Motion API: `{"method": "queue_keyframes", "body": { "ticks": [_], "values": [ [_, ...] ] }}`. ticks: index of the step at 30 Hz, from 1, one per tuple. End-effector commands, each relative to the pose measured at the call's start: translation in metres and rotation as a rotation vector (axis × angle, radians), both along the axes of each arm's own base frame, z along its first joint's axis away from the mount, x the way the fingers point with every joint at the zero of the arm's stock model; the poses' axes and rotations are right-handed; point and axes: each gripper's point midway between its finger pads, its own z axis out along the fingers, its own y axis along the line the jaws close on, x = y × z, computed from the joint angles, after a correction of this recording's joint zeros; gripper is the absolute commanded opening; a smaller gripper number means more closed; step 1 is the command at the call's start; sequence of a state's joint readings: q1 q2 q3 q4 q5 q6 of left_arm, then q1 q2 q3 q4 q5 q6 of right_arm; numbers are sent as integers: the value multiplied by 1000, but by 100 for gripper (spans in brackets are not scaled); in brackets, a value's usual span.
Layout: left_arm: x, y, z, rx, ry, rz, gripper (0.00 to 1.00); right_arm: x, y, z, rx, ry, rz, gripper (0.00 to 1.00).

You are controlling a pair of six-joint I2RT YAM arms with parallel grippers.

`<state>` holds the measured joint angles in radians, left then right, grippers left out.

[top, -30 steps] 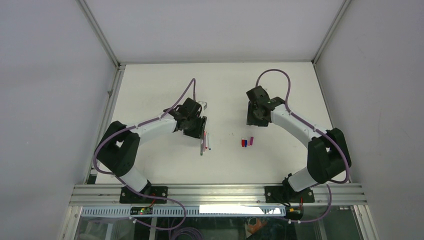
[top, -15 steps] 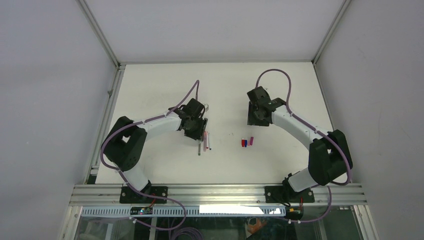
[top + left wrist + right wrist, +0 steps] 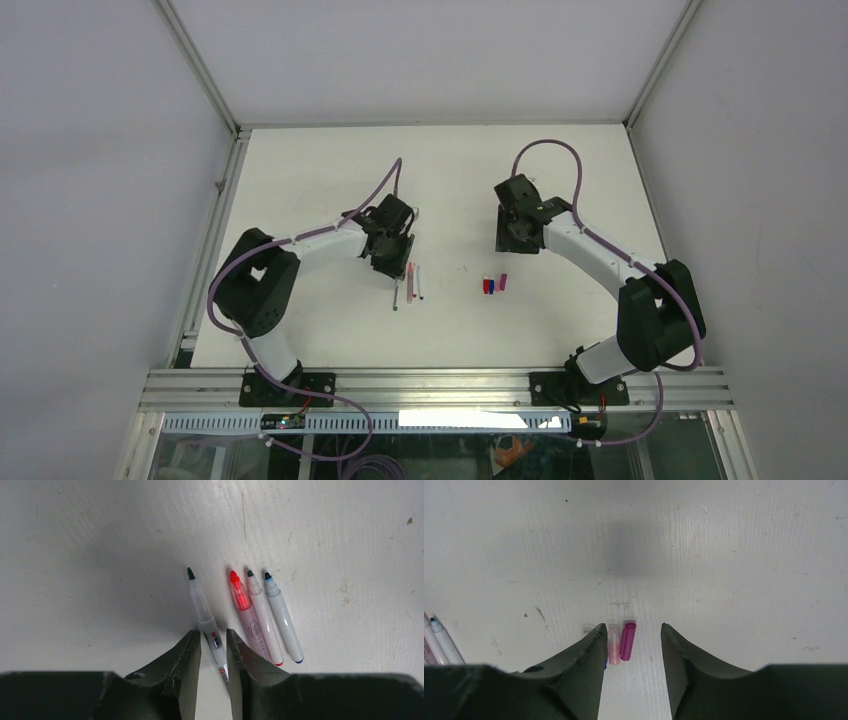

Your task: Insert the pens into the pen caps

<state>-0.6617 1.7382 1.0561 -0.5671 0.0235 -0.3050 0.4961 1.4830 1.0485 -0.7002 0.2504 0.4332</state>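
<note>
Several pens lie uncapped side by side on the white table. A clear-barrelled pen with a dark tip lies slantwise between the fingers of my left gripper; the jaws stand narrowly apart around it, low at the table. Right of it lie a pink pen, a white pen and a blue-ended white pen. My right gripper hovers open over the pen caps: a magenta cap and a pale pink cap show between its fingers. From above, red, blue and magenta caps form a small cluster.
The pens and the caps lie near mid-table, a short way apart, with the left gripper and right gripper just behind them. White enclosure walls and an aluminium frame border the table.
The left wrist has dropped, and its jaws have narrowed round the dark-tipped pen. The right arm has stayed still.
</note>
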Motion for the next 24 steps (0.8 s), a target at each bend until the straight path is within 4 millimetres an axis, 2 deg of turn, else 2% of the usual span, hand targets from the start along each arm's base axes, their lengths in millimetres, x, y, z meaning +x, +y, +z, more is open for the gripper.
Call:
{"method": "queue_keyframes", "body": {
  "ticks": [1,7,10,13,15,18,21,24],
  "values": [
    [-6,4,-19,58,46,31,26,7,-1,15,-1,-65,7,47],
    [-10,17,-38,128,72,58,23,7,-2,15,-7,-64,10,47],
    [-14,25,-48,171,93,66,14,8,-2,14,-11,-65,12,47],
    [-18,30,-55,192,109,75,0,8,-3,15,-15,-65,14,47],
    [-18,32,-55,200,105,73,0,9,-3,15,-16,-68,15,47],
    [-12,31,-45,190,63,65,0,12,-1,18,-5,-82,18,47],
    [4,26,-18,147,-31,57,0,16,15,25,73,-114,63,48],
    [25,17,12,81,-149,39,0,14,58,38,304,-155,210,53]
  ]
}}
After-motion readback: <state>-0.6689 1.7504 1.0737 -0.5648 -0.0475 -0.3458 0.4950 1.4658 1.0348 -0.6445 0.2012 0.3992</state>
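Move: The left hand is already low over the long grey pen, which passes between its open fingers; the pen's middle is about 2 cm back from the hand, level left-right and 1 cm below. The red-tipped pen lies some 3 cm to this hand's right and 1 cm back, with the white pen about 1 cm and the blue-tipped pen about 2 cm farther right. From the right hand the grey pen lies roughly 25 cm left, 6 cm back and 8 cm below. The left hand creeps about 1 cm forward along the long grey pen, staying at almost the same low height and twisting slightly counter-clockwise, while its part-open fingers close fully and pinch the barrel from both sides just behind the clear nose. Once shut, they keep their grip as the hand barely starts to rise, and the right hand, still open and empty, only at the very end slides about 1 cm left. ##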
